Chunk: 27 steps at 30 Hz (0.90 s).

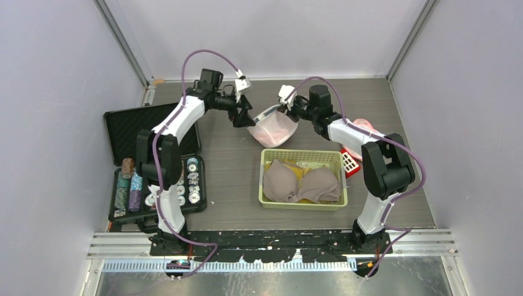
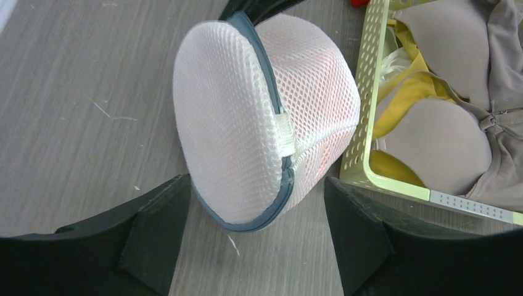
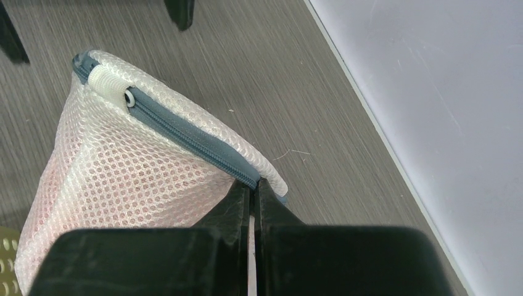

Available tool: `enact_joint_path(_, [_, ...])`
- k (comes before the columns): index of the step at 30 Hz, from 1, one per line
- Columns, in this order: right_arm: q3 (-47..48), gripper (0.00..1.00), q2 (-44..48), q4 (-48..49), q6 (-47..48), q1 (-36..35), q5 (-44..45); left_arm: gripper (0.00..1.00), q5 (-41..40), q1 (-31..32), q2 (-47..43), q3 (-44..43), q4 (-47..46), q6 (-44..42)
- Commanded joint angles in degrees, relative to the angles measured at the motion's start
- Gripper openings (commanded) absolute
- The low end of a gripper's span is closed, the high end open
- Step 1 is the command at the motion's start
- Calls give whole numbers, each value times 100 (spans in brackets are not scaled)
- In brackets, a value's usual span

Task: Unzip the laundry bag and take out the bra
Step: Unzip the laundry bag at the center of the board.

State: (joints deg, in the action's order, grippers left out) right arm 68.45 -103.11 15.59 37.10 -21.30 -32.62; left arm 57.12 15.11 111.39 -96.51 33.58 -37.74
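The laundry bag (image 1: 273,127) is a white mesh pouch with a grey zipper (image 2: 274,105), held up above the table behind the green basket. The zipper looks closed. Something pink shows through the mesh (image 3: 123,166); the bra inside is otherwise hidden. My right gripper (image 3: 253,185) is shut on the bag's zipper seam at its right end (image 1: 290,111). At the bag's left end my left gripper (image 2: 256,185) stands open, its fingers on either side of the bag's zippered edge and not touching it (image 1: 242,117).
A green basket (image 1: 302,205) holding beige bras (image 2: 444,142) and yellow fabric stands just in front of the bag. An open black case (image 1: 157,179) with poker chips lies at the left. A red object (image 1: 350,161) sits right of the basket. Walls enclose the table.
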Motion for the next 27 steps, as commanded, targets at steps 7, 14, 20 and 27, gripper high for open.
enact_joint_path(7, [-21,1,387,413,-487,54,-27,57,-55,91,55,502,-1109,749])
enact_joint_path(14, [73,2,566,-450,-197,246,-459,0,-28,101,-102,458,-876,455])
enact_joint_path(20, [457,65,831,-2085,569,409,-1050,0,-123,147,-76,-123,200,-161])
enact_joint_path(27, [528,73,1135,-2362,659,278,-1469,0,39,334,160,-956,1652,-853])
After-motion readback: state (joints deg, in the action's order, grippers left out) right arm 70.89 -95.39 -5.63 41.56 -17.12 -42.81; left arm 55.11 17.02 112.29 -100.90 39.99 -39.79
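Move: About 1 cm to the right of the open left fingers, level fore-and-aft and 2 to 3 cm lower, lies the tab end of the laundry bag's zip; the bag's body is centred 6 cm right, 3 cm back and 7 cm below that hand. The basket with the bra sits some 18 cm right, 20 cm back and 15 cm below it. From the right hand, pinching the zip's other end, the tab end is roughly 8 cm left, 3 cm back and slightly lower. Sinking about 2.5 cm onto the tab end of the zip, the left hand shuts from wide open and pinches the bag's edge there, then rises some 3 cm with it. The right hand keeps its pinch on the far zip end until the left is shut, then opens wide and pulls away back about 4.5 cm, also to the right and up. ##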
